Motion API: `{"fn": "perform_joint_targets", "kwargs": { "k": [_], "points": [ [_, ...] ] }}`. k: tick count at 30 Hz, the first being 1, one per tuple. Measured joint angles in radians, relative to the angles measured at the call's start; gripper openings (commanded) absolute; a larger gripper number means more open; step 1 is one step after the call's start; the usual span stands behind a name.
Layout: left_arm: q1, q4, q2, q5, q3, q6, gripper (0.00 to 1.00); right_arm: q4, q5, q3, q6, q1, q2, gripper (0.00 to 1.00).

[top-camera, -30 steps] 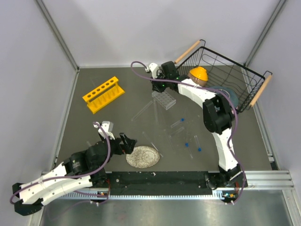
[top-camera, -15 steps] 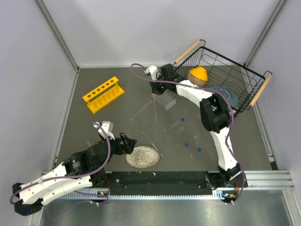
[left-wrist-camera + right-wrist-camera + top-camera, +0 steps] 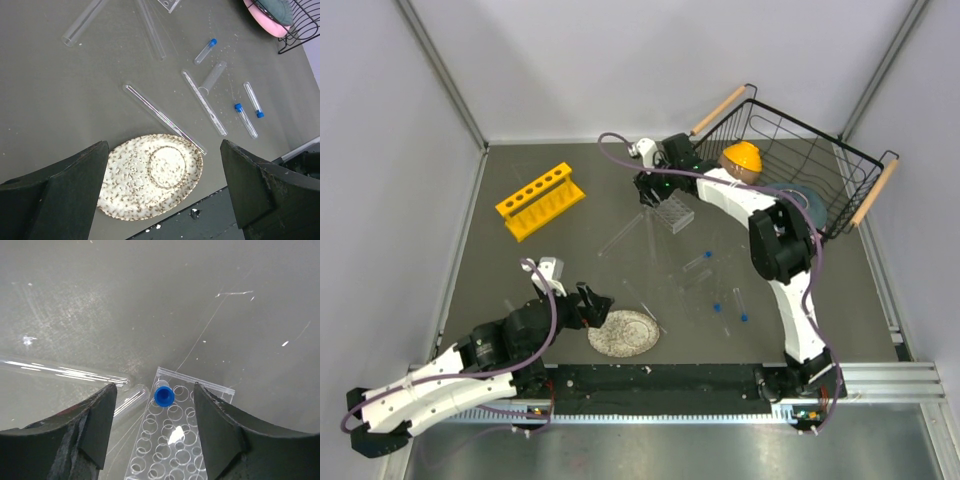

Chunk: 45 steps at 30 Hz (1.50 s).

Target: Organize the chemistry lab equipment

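My right gripper [image 3: 154, 389] is open, its jaws standing wide on either side of a blue-capped vial [image 3: 164, 396]. The vial stands upright in a corner hole of the small clear plastic rack [image 3: 186, 445] and touches neither jaw. The top view shows that gripper [image 3: 649, 186] at the rack's [image 3: 673, 212] far-left end. My left gripper [image 3: 164, 150] is open and empty above the speckled disc [image 3: 150, 175]. Long test tubes [image 3: 165, 119] and blue-capped vials [image 3: 205, 51] lie loose on the table. The yellow six-hole rack [image 3: 540, 200] stands empty at the back left.
A black wire basket [image 3: 800, 170] with dishes and an orange-capped object stands at the back right. Two test tubes [image 3: 65, 372] lie just left of the clear rack. More vials [image 3: 740, 303] lie mid-right. The table's front edge [image 3: 215, 215] is close below the disc.
The right gripper has shifted slightly left and nearer over the clear rack's end. The left gripper has edged slightly toward the disc. Nothing was picked up or let go.
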Motion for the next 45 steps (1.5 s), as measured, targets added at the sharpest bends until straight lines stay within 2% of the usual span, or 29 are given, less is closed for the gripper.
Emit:
{"fn": "perform_joint_targets", "kwargs": {
  "k": [5, 15, 25, 30, 39, 45],
  "points": [
    [0.0, 0.028, 0.001, 0.02, -0.003, -0.006, 0.99, -0.013, -0.022, -0.033, 0.003, 0.0, -0.098, 0.76],
    [0.001, 0.044, 0.015, 0.04, -0.003, -0.044, 0.99, -0.06, -0.091, -0.182, -0.034, 0.0, -0.418, 0.99],
    [0.002, 0.047, 0.024, 0.064, 0.0, -0.065, 0.99, -0.154, -0.294, -0.453, -0.072, -0.006, -0.813, 0.99],
    [0.002, 0.102, 0.079, 0.105, 0.002, -0.054, 0.99, -0.199, -0.34, -0.576, -0.101, -0.029, -0.953, 0.99],
    [0.002, 0.256, 0.346, 0.224, 0.013, -0.032, 0.99, -0.254, -0.429, -0.852, -0.12, -0.151, -1.07, 0.99],
    [0.01, 0.291, 0.612, 0.298, 0.154, 0.061, 0.98, -0.258, -0.533, -0.938, -0.139, -0.243, -1.136, 0.99]
  ]
}}
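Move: Just under the right hand, between its parted fingers, a blue-capped tube stands in the corner of the clear rack, whose middle is about 3 cm back and 6 cm right. The rightmost capped tube lies some 28 cm back, 22 cm right and 9 cm below; the cap-left tube is 4 cm nearer the base and 4 cm left of it. From the left hand, the rightmost tube is about 5 cm ahead, 30 cm right and 16 cm below; the plate is 2 cm back and 4 cm right. The right fingers lift clear of the capped tube in the rack, opening from over half to full, and the hand rises about 20 cm while drawing back and right, then sinks halfway down above the loose capped tubes: some 26 cm back and 15 cm right in all, turning slightly counter-clockwise. The left hand, still open, first creeps, then sweeps about 10 cm right over the plate, sinking slightly and turning clockwise towards the same tubes. ##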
